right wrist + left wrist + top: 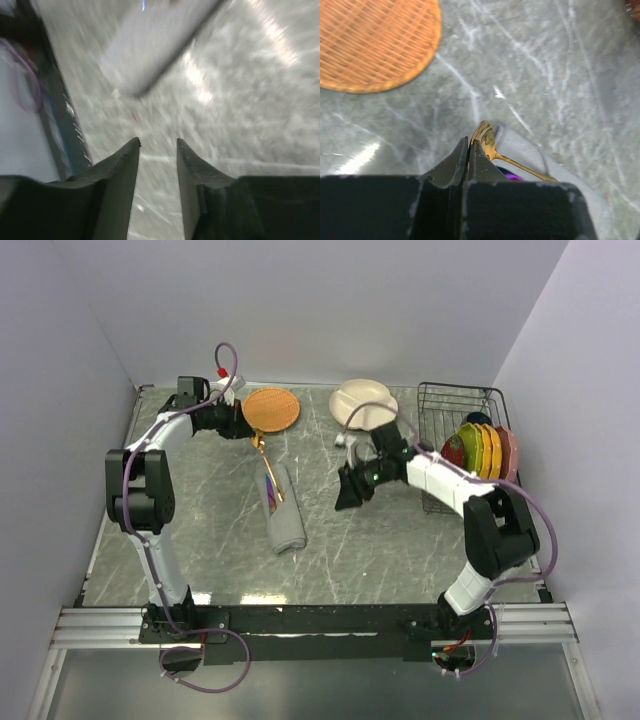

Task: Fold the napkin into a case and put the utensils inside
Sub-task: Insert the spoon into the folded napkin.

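Observation:
The grey napkin lies folded as a narrow case left of the table's middle; it shows too in the left wrist view and, blurred, in the right wrist view. The purple knife lies within it, short of its far end. The gold spoon has its handle in the case and its bowl turned on edge at the fingertips. My left gripper is shut on the bowl's rim. My right gripper hovers open and empty to the right of the case.
A round orange woven mat lies just behind the left gripper. A cream plate sits at the back. A black wire rack with several coloured plates stands at the right, close to the right arm.

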Tool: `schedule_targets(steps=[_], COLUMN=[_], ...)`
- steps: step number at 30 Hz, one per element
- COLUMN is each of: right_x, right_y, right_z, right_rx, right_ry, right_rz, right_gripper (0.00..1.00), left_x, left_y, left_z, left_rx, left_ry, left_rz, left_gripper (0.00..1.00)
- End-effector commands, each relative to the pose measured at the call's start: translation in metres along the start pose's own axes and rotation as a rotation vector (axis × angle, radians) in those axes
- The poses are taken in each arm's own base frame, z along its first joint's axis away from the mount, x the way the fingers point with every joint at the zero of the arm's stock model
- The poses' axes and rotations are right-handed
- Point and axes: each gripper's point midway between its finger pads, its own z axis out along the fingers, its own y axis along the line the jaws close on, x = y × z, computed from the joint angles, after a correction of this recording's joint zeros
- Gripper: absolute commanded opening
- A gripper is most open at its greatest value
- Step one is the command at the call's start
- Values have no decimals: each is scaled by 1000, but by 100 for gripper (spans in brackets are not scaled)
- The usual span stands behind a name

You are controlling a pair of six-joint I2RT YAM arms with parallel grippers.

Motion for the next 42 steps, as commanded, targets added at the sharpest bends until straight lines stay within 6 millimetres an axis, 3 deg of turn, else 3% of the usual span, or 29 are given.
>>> schedule_targets(steps=[1,6,10,18,25,42], right_x=[23,28,25,37,59,78], right_y=[13,27,49,75,69,54], right_z=[1,19,42,77,106,141], right_rx=[78,117,69,-1,-46,-6], right_ry=[30,15,-3,30,117,237], right_rz=[-463,-687,-862,-1200,-1391,-1468], right_gripper=[34,22,14,7,4,3], left_x=[-20,-14,-10,-1,11,33], left_y=[16,15,17,14,4,-12], left_z=[-2,3,6,11,13,20], left_rx=[9,52,60,91,139,207], left_ry=[-34,-28,-31,-29,-23,33], left_rz=[127,151,134,83,14,-15], left_gripper=[1,1,1,1,1,1])
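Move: The left hand, pinching the spoon by its bowl, has the napkin's pocket mouth about 12 cm back, 7 cm to its right and 12 cm below; the knife in the napkin lies some 9 cm back and 4 cm right, the wicker mat 11 cm ahead and 4 cm right, both 12 cm down. From the empty right hand, the napkin's near end is about 6 cm back, 13 cm left and 11 cm below, and the pocket mouth about 6 cm ahead and 16 cm left. Fingertips of the right hand, closing from half open, arrive low at the right corner of the napkin's near end and seem to touch it: the hand swings back and then left, about 10 cm each, before sinking, its wrist rolling some 80 degrees. The left hand keeps pinching the spoon's bowl and lowers it about 3 cm over the napkin, first edging forward, then easing back slightly. ##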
